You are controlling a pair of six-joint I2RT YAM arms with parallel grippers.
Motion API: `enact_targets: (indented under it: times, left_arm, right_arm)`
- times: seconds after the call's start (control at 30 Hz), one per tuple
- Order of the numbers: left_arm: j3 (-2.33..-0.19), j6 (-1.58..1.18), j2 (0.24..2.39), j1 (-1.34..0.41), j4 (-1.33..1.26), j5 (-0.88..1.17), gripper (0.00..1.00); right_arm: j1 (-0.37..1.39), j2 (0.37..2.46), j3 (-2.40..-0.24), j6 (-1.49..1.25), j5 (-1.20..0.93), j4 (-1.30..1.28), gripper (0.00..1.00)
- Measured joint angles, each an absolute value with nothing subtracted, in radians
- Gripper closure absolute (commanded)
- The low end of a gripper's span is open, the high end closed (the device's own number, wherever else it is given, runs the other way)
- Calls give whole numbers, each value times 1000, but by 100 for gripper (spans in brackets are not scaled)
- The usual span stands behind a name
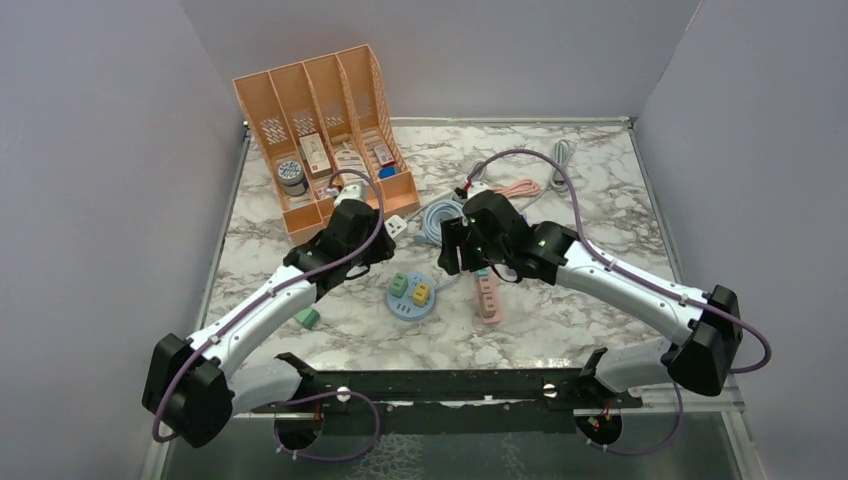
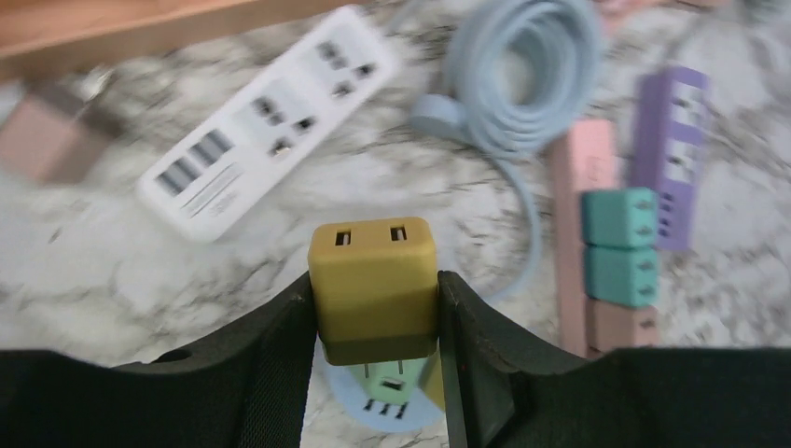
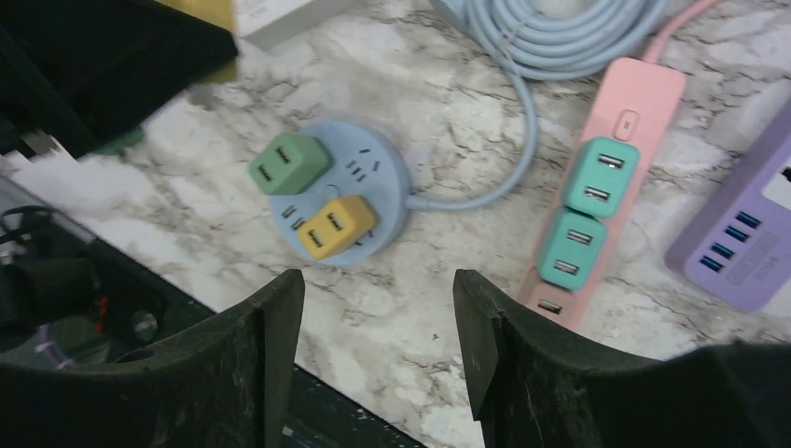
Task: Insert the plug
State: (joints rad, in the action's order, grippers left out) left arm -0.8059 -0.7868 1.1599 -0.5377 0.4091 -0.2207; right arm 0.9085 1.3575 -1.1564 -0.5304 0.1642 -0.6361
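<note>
A mustard-yellow plug cube (image 2: pixel 373 280) sits clamped between the fingers of my left gripper (image 2: pixel 373 313), its two metal prongs pointing down. It hangs clear above the round blue power strip (image 2: pixel 396 415), prongs not touching it. That strip (image 3: pixel 390 163) holds a green plug (image 3: pixel 289 161) and a second yellow plug (image 3: pixel 336 224). My right gripper (image 3: pixel 378 317) stands open and empty over bare marble, well back from the table's front edge, behind and to the right of the round strip. In the top view the left gripper (image 1: pixel 378 250) is left of the strip (image 1: pixel 405 312) and the right gripper (image 1: pixel 452 258) is to its right.
A pink power strip (image 3: pixel 644 103) with two teal plugs (image 3: pixel 597 177) lies right of the round one, with a purple strip (image 3: pixel 737 243) beyond. A white strip (image 2: pixel 270 121), a coiled blue cable (image 2: pixel 522 65), an orange organizer (image 1: pixel 320 120) and a loose green plug (image 1: pixel 307 317) are nearby.
</note>
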Motion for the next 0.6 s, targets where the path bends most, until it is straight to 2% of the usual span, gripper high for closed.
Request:
enact_targets:
  times: [0.13, 0.37, 0.6]
  left_arm:
    - [-768, -576, 1083, -603, 216, -39, 68]
    - [-653, -176, 1008, -609, -75, 334, 71]
    - [-643, 150, 1004, -611, -211, 582, 70]
  right_arm:
    - [908, 1333, -1208, -543, 85, -636, 40]
    - [908, 1245, -1268, -565, -2, -636, 41]
    - [908, 1237, -1295, -628, -28, -648, 42]
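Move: The left hand still holds the yellow plug. The right gripper's open fingers, where that plug is being carried, are about 18 cm to its right, 6 cm back and 3 cm higher; from the right hand the held plug mirrors this. The round blue strip sits 7 cm right of the left hand, 5 cm back and 13 cm below. The pink strip is about 7 cm right of the right hand, 5 cm ahead, 17 cm below. Sweeping right and rising together, about 11 cm and 10 cm, while drawing back some 5 cm, the left hand carries the yellow plug towards the right gripper; its wrist swings sharply clockwise and tips its fingers up out of their downward slant, grip kept. The right hand lifts about 10 cm alongside, rolling its left side up nearly 20 degrees, fingers staying open. ##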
